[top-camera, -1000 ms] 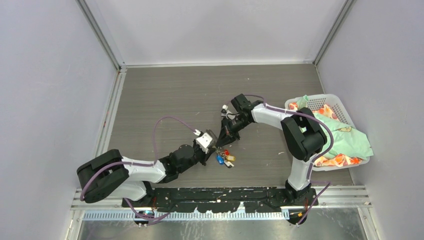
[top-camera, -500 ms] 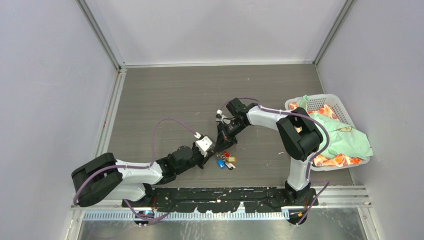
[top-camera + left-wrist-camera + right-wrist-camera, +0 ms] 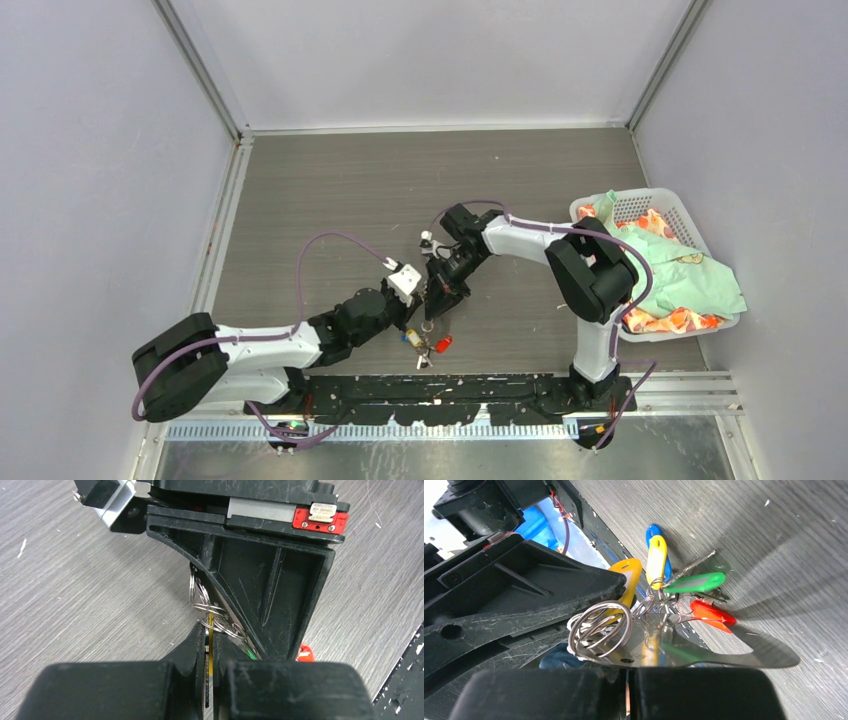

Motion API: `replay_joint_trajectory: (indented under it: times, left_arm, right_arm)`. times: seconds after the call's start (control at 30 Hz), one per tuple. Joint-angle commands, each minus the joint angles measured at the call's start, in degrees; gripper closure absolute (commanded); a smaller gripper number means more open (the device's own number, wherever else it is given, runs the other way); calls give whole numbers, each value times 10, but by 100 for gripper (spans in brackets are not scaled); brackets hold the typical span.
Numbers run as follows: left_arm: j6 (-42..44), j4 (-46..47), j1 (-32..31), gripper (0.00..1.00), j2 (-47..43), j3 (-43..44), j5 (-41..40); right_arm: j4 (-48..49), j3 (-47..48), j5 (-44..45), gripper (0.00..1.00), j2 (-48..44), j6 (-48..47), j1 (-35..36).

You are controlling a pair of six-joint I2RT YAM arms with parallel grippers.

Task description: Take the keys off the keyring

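In the right wrist view my right gripper (image 3: pixel 626 680) is shut on the edge of the keyring (image 3: pixel 724 652), a flat silvery plate held off the table. Wire split rings (image 3: pixel 599 627) hang from its holes. The keys (image 3: pixel 656 560) dangle from them with yellow, blue, green (image 3: pixel 696 582) and red (image 3: pixel 709 614) heads. In the left wrist view my left gripper (image 3: pixel 211 630) is shut on a yellow-headed key (image 3: pixel 211 625), edge-on between the fingers. From above, the left gripper (image 3: pixel 413 300) and right gripper (image 3: pixel 436 303) meet tip to tip, with the keys (image 3: pixel 420 345) just below them.
A white basket (image 3: pixel 690 215) full of coloured cloths stands at the right edge of the table. The black mounting rail (image 3: pixel 450 385) runs along the near edge, close to the hanging keys. Grey walls enclose the table on the other sides.
The right gripper has shifted toward the near edge, carrying the bunch with it. The keys now hang closer to the rail. Both grips stay shut.
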Motion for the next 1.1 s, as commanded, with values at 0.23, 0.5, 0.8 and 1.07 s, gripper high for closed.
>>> replay_joint_trajectory:
  times: [0.23, 0.5, 0.8, 1.07]
  left_arm:
    - [-45, -137, 0, 100, -48, 32, -62]
    - [-83, -221, 0, 100, -78, 45, -98]
    - [-136, -343, 23, 100, -75, 105, -148]
    - [-173, -390, 85, 100, -60, 143, -106]
  right_arm:
    - [-4, -9, 63, 99, -55, 19, -31]
    - [4, -23, 98, 99, -121, 47, -54]
    - [-9, -17, 200, 99, -187, 55, -65]
    - [-37, 3, 329, 99, -222, 55, -77]
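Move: The left hand already pinches a yellow-tagged key, beside the notched metal keyring held by the right hand. The keyring's middle is about 5 cm back, 2 cm right and 4 cm below the left fingertips. From the right hand, the keyring's middle is 3 cm below and 1 cm back. The other tagged keys hang some 5 cm back, 1 cm left and 4 cm down, and the yellow tag sits roughly 3 cm ahead, 2 cm left and 2 cm above. Both hands keep their pinches, the left on the yellow-tagged key and the right on the keyring, and draw apart. The left dips slightly, then carries the key about 7 cm left, edging forward late while swinging some 25 degrees counter-clockwise. The right goes forward and right, rising after a small dip, and tilts and turns clockwise to bring the plate round. ##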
